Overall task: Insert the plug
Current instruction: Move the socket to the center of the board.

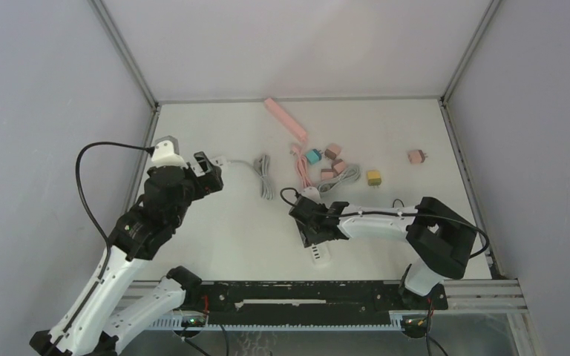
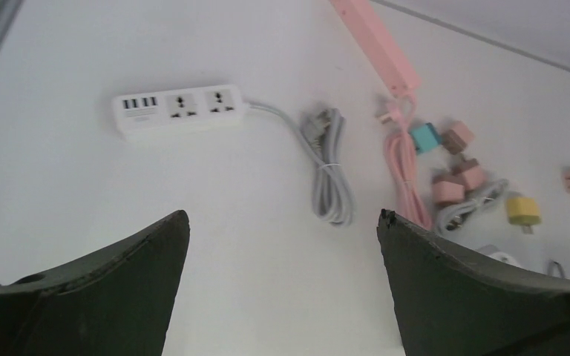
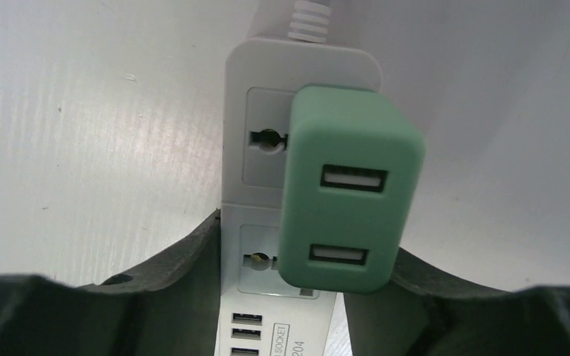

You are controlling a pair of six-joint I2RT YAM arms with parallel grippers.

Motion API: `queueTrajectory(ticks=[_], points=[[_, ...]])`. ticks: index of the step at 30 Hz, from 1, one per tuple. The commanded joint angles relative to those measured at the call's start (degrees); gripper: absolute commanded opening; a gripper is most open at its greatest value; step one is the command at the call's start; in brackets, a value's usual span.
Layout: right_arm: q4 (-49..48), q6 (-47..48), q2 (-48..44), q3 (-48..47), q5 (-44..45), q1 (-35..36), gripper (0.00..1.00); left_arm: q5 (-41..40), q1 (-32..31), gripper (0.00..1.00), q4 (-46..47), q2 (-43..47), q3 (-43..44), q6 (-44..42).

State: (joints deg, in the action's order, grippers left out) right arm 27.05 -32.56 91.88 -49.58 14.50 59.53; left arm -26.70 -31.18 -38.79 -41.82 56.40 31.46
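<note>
A green two-port USB plug [image 3: 349, 185] stands on a white power strip [image 3: 263, 111] and covers part of both of its sockets. My right gripper [image 3: 308, 237] straddles strip and plug. Its left finger [image 3: 185, 259] lies against the strip's left edge, clear of the plug, and a thin gap shows at the right finger [image 3: 430, 289]. From above, the right gripper [image 1: 313, 222] hides the plug, and only the strip's near end [image 1: 319, 254] shows. The left gripper [image 2: 282, 215] is wide open and empty above bare table, at the left [image 1: 211, 174].
A second white power strip [image 2: 182, 111] lies ahead of the left gripper with its grey cable bundled [image 2: 330, 174]. Farther back are a pink strip [image 1: 285, 119], a pink cable, and loose teal [image 1: 312, 156], yellow [image 1: 374, 178] and pink [image 1: 415, 156] plugs.
</note>
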Motion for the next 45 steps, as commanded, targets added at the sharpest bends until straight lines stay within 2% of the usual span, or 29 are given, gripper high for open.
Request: queueTrajectory(ticks=[1, 4, 11, 18, 22, 29, 32, 38, 45], points=[[-5.9, 8.5, 3.0, -3.1, -3.7, -1.5, 0.49, -4.2, 2.9, 1.00, -0.2, 0.9, -0.4, -6.8], [-7.1, 13.4, 6.5, -6.7, -5.7, -2.5, 0.49, -3.1, 7.0, 1.00, 0.3, 3.2, -2.3, -6.9], [-5.8, 25.9, 14.7, -18.8, -9.5, -3.3, 0.49, -1.6, 10.2, 1.00, 2.1, 6.3, -3.8, -8.1], [-2.8, 31.3, 19.5, -26.9, -10.6, -3.6, 0.48, 2.5, 14.3, 1.00, 2.2, 6.0, -4.0, -7.9], [-1.4, 31.2, 18.3, -25.7, -10.9, -3.4, 0.54, 3.7, 16.0, 1.00, 2.2, 6.3, -4.5, -8.1], [1.9, 30.6, 13.2, -23.0, -10.2, -3.7, 0.81, 4.0, 16.4, 1.00, 2.2, 7.3, -5.3, -10.6], [2.8, 30.3, 9.2, -23.1, -10.1, -3.7, 0.89, 5.1, 16.4, 1.00, 2.3, 8.2, -5.7, -11.1], [4.5, 28.7, 2.1, -24.5, -11.4, -7.2, 0.94, 5.7, 16.4, 1.00, 2.5, 9.9, -6.2, -12.1], [5.7, 27.1, -0.4, -24.6, -8.2, -16.0, 0.94, 6.1, 16.4, 1.00, 2.3, 12.2, -7.6, -12.8]])
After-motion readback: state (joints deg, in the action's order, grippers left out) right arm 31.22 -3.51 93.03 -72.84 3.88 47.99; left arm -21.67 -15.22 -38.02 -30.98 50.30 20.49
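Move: The right hand already grips the socket, whose middle is about 2 cm behind its fingers. The clear spot it is taken to lies roughly 6 cm ahead and 9 cm left. The green plug stands on the socket about 4 cm ahead, 1 cm left and 4 cm higher. The socket's grey cable bundle lies some 18 cm ahead and 8 cm right, the pink cord 21 cm ahead and 3 cm left. From the raised left hand the socket is about 28 cm right, 9 cm back, far below. Left and forward together, flat along the board, the right hand slides the gripped socket some 12 cm while turning about 25 degrees counter-clockwise. It eases back a little, opens to let go, then rises about 12 cm and drifts forward and right, clear of the socket. The empty left hand, still wide open, draws about 7 cm farther left, away from it. ##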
